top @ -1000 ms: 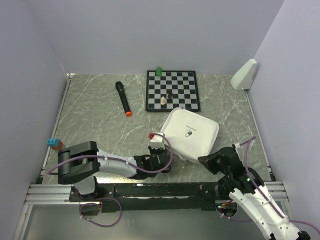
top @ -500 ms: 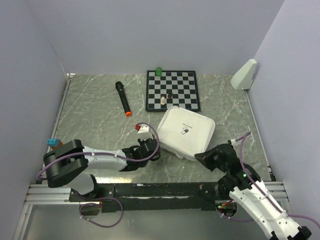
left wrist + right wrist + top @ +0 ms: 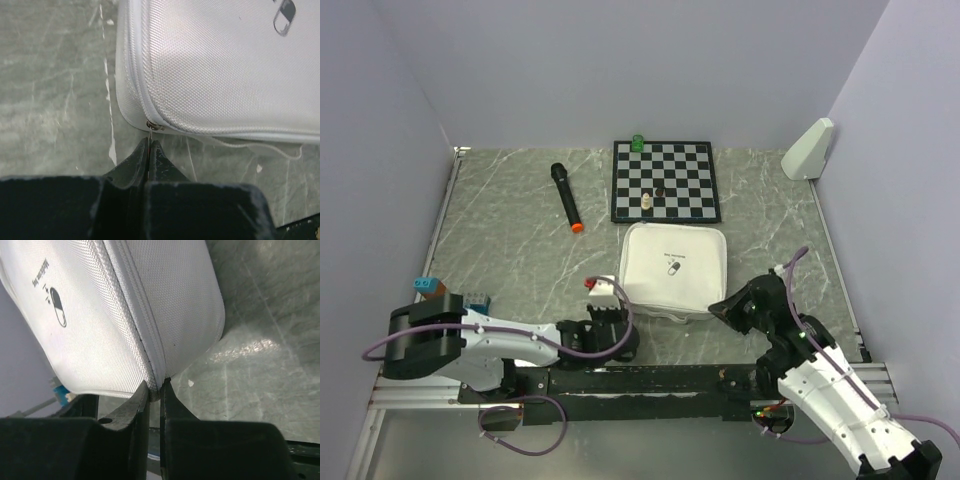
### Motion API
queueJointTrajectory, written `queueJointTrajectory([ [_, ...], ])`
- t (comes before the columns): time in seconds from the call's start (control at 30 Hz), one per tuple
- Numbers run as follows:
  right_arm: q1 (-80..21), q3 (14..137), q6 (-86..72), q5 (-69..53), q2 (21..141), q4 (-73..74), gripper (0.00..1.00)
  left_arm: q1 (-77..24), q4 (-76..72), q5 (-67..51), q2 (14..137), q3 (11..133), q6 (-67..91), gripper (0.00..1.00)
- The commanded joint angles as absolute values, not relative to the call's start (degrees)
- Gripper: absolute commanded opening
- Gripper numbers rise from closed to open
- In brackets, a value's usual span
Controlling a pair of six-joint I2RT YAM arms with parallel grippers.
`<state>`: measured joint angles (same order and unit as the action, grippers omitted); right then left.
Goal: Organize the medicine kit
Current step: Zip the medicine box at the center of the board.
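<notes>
The medicine kit (image 3: 672, 268) is a pale grey-white zipped case with a dark capsule logo, lying flat in front of the chessboard. My left gripper (image 3: 622, 312) is at its near-left corner. In the left wrist view, that gripper (image 3: 150, 145) is shut on the small metal zipper pull (image 3: 154, 126) at the corner of the kit (image 3: 215, 70). My right gripper (image 3: 717, 306) is at the near-right corner. In the right wrist view, its jaws (image 3: 155, 388) pinch the zip seam of the kit (image 3: 115, 315), whose corner is lifted a little off the table.
The chessboard (image 3: 665, 182) with a few pieces lies behind the kit, a green piece (image 3: 638, 142) at its far edge. A black microphone (image 3: 566, 198) lies at the left and a white wedge (image 3: 808, 150) stands at the far right. Small blue and orange items (image 3: 426, 286) sit near the left arm's base.
The kit has turned and slid left until it lies square to the table. My left gripper has drawn back toward the near-left with the zipper pull. The right gripper followed the kit's corner leftward.
</notes>
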<state>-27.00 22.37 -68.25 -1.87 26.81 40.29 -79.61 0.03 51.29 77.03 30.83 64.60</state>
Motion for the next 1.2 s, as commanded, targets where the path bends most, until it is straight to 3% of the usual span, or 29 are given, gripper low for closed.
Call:
queueJointTrajectory([
  [0.0,-22.60,26.54,-57.32,3.35,29.61,41.93,0.00,-86.30,11.78,55.55,82.42,33.56,73.20,0.01],
  [0.33,-12.22,31.90,-48.09,-3.51,36.64,38.58,0.00,-91.93,4.15,53.71,93.86,43.24,61.63,0.01],
  [0.4,-11.52,33.74,-46.07,-5.18,37.26,38.67,0.12,-91.85,2.21,53.53,95.44,44.99,58.64,0.01],
  [0.5,-11.51,35.24,-44.74,-7.73,35.52,39.28,0.43,-91.06,-1.39,52.74,98.17,47.19,54.94,0.01],
  [0.63,-11.51,34.28,-46.40,-12.90,31.83,41.04,0.61,-89.39,-5.79,50.72,100.63,48.51,50.63,0.01],
  [0.83,-11.69,26.99,-50.88,-21.09,29.27,38.68,0.64,-88.51,-10.71,48.61,104.32,53.26,44.22,0.01],
  [1.17,-11.69,23.56,-52.12,-22.15,29.00,34.11,0.63,-88.51,-15.73,44.39,110.30,61.17,35.07,0.01],
])
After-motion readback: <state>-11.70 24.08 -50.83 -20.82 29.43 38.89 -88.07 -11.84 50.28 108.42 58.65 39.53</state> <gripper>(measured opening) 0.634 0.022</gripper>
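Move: The left fingers already hold the zipper pull at the medicine box's near-left corner; the near-right corner, towards which they go, is about 20 cm to their right and level ahead. From the left hand, the box's middle is some 9 cm ahead and 11 cm right, and the carry strap 2 cm back and 10 cm right. The right fingers hold that near-right corner, with the zipper pull about 20 cm to their left, level ahead. Keeping its pinch on the zipper pull, the left hand draws back about 4 cm and then drags the near-left corner some 16 cm to the right towards the right hand, the wrist turning about 20 degrees clockwise. The right hand first takes its corner a few centimetres forward and right, then opens wide, lets go and lifts about 5 cm, and comes back and down with open fingers to the lid edge beside the left gripper. ##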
